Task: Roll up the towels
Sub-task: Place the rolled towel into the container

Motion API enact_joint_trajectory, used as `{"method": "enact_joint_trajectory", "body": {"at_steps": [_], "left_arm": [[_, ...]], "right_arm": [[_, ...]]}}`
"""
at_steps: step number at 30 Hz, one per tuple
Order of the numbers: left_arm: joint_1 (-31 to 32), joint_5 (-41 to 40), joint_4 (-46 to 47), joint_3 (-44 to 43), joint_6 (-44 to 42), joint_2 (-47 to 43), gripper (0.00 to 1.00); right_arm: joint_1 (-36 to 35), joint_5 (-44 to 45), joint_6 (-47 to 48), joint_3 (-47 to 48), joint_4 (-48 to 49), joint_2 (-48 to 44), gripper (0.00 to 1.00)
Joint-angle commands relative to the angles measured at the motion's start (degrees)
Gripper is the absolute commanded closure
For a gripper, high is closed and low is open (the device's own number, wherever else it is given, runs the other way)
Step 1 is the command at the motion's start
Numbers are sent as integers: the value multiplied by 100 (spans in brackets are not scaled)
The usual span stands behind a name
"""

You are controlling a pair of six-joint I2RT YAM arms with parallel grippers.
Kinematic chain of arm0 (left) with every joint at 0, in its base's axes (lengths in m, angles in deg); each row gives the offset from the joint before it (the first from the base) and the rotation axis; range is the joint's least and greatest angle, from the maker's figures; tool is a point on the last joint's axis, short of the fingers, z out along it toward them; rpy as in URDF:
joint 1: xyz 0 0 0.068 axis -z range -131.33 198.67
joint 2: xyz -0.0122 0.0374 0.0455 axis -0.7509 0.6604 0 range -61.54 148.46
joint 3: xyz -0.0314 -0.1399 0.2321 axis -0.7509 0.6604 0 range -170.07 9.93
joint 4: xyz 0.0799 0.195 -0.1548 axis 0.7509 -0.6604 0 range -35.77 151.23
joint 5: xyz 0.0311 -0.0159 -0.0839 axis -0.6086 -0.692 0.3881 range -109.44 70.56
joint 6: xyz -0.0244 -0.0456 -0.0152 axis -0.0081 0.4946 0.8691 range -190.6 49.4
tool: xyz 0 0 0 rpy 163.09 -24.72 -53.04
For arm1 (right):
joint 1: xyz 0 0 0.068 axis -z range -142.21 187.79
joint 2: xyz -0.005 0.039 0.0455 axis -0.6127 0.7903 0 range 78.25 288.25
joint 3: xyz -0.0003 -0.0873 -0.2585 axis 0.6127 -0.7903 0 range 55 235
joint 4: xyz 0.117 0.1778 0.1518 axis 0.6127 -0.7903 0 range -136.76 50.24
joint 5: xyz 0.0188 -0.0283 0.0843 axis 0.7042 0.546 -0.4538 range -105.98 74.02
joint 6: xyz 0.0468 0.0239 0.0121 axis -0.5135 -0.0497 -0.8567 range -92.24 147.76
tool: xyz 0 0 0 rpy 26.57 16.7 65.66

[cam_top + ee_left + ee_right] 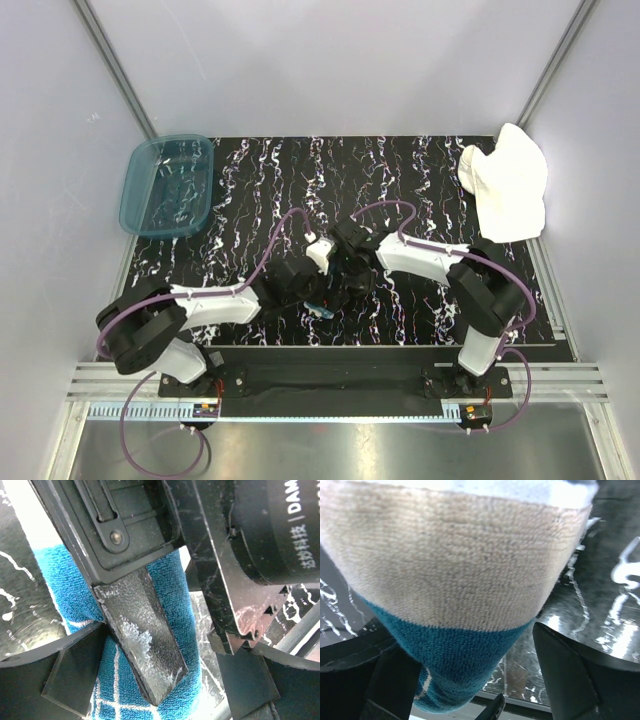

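The small cream-tan towel with the teal-blue pattern [322,309] lies rolled on the table at the near centre, mostly hidden under both wrists. My left gripper [160,680] is open and straddles the roll [172,595], with bare table showing between the cloth and its right finger. One textured finger [145,635] of the right gripper rests across the roll. My right gripper [470,680] is open around the roll's end [455,570], its right finger close to the cloth. The white towel [505,195] lies crumpled at the far right corner.
A translucent teal tub [168,185] stands at the far left of the black marbled table [400,180]. Both arms [420,258] converge on the near centre. White walls close in the sides and back.
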Motion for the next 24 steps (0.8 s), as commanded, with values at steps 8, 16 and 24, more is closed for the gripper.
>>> {"method": "enact_joint_trajectory", "body": {"at_steps": [8, 16, 24], "left_arm": [[-223, 724, 243, 275, 182, 430, 9], [-522, 1655, 489, 504, 252, 35, 8], [-943, 2606, 903, 698, 577, -150, 7]], "right_arm": [[-157, -110, 70, -388, -181, -229, 3], [-157, -250, 16, -986, 1252, -141, 24], [-166, -373, 201, -1513, 2271, -254, 57]]}}
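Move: The rolled towel lies front to back between the two hands. Its middle is about 2 cm ahead, 1 cm right and 2 cm below the left hand, whose open fingers reach around it. From the right hand it is some 3 cm left, 1 cm back and 1 cm below. The container stands about 22 cm ahead and 35 cm left of the left hand. The white towel is roughly 19 cm ahead and 36 cm right of the right hand. Ease the right gripper about 1 cm to the right with its fingers wide around the rolled towel, then bring it back left some 3 cm, swinging the fingertips left and closing to about half open to pinch the blue part. Keep the left gripper wide open: nudge it right, then draw it slightly back left and up, rolling its left side down about 10 degrees. ##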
